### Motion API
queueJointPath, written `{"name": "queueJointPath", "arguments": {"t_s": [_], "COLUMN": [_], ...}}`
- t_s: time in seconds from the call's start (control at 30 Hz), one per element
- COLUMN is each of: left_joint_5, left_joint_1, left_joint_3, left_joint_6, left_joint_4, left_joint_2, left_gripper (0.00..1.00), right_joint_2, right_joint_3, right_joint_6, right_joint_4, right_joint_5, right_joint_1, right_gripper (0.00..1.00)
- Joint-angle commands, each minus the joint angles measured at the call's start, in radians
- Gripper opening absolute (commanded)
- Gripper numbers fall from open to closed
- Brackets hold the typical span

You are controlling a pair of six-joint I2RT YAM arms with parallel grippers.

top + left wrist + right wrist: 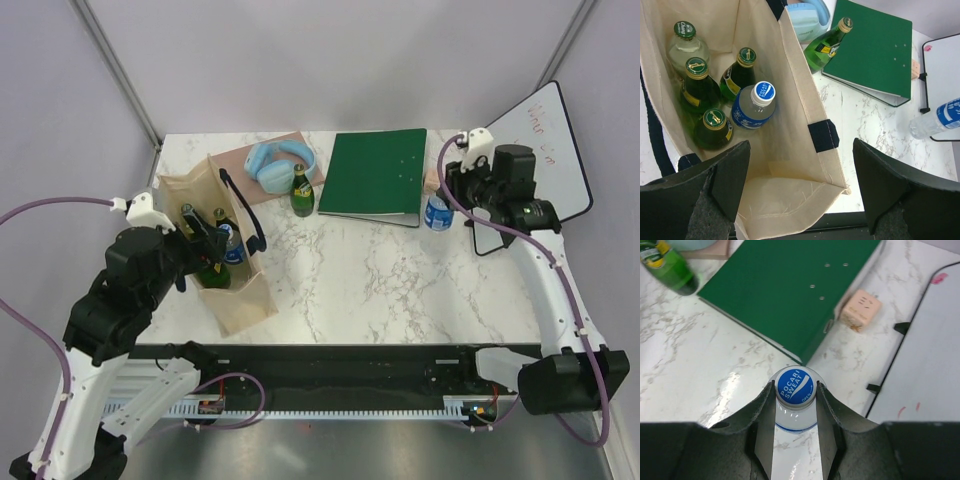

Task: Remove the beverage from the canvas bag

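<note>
The beige canvas bag (236,290) with navy handles stands open at the left. In the left wrist view the canvas bag (790,125) holds several green glass bottles (739,75) and a clear bottle with a blue-and-white cap (755,105). My left gripper (800,190) is open and empty above the bag's near end; it also shows in the top view (207,243). My right gripper (795,390) is shut on the cap of a clear Pocari Sweat bottle (795,386), which is held in the air by the binder's corner (437,212).
A green binder (375,172) lies at the back middle. A green bottle (302,192) stands beside blue headphones (278,163) on a brown board. A whiteboard (535,160) leans at the right. A small pink block (861,310) lies near the binder.
</note>
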Motion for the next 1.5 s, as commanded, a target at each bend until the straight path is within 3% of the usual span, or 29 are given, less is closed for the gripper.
{"name": "queueJointPath", "arguments": {"t_s": [0.0,0.2,0.6,0.9,1.0,1.03,1.07,1.17,1.47], "left_joint_5": [0.016,0.008,0.016,0.026,0.029,0.029,0.031,0.036,0.033], "left_joint_1": [0.000,0.000,0.000,0.000,0.000,0.000,0.000,0.000,0.000], "left_joint_3": [-0.012,-0.031,-0.039,-0.054,-0.039,-0.033,-0.019,0.012,0.121], "left_joint_6": [0.038,0.030,0.012,-0.002,-0.004,-0.002,-0.002,0.002,0.018], "left_joint_4": [0.052,0.052,0.050,0.053,0.055,0.055,0.055,0.052,-0.025], "left_joint_2": [0.002,-0.019,-0.016,-0.007,0.014,0.022,0.040,0.082,0.206], "left_gripper": [0.90,0.90,0.90,0.91,0.91,0.91,0.91,0.91,0.91], "right_joint_2": [-0.045,0.017,0.247,0.299,0.285,0.281,0.275,0.242,0.104], "right_joint_3": [0.012,-0.005,0.030,0.016,-0.016,-0.025,-0.034,-0.057,0.011], "right_joint_6": [0.018,0.008,0.084,0.059,0.050,0.042,0.039,0.033,-0.001], "right_joint_4": [0.240,0.337,0.591,0.610,0.602,0.599,0.598,0.582,0.400], "right_joint_5": [-0.011,-0.014,-0.039,-0.056,-0.060,-0.064,-0.064,-0.061,-0.112], "right_joint_1": [-0.076,-0.154,-0.160,-0.162,-0.160,-0.160,-0.160,-0.160,-0.160], "right_gripper": [0.00,0.00,0.00,0.05,0.18,0.26,0.44,0.65,0.84]}}
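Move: The right hand holds the Pocari bottle by its cap; its free table spot is about 11 cm ahead, 6 cm right and 25 cm below. The pink block stands 6 cm beyond that spot, the green folder's middle 20 cm left of the spot and 7 cm farther out. From the open left hand, the bagged Pocari is about 10 cm ahead, 3 cm left and 20 cm below, with a green bottle 8 cm left of that Pocari and 4 cm nearer. Right hand sets the bottle down 11 cm forward and rightward, opens, rises about 5 cm; left edges forward, still open. ##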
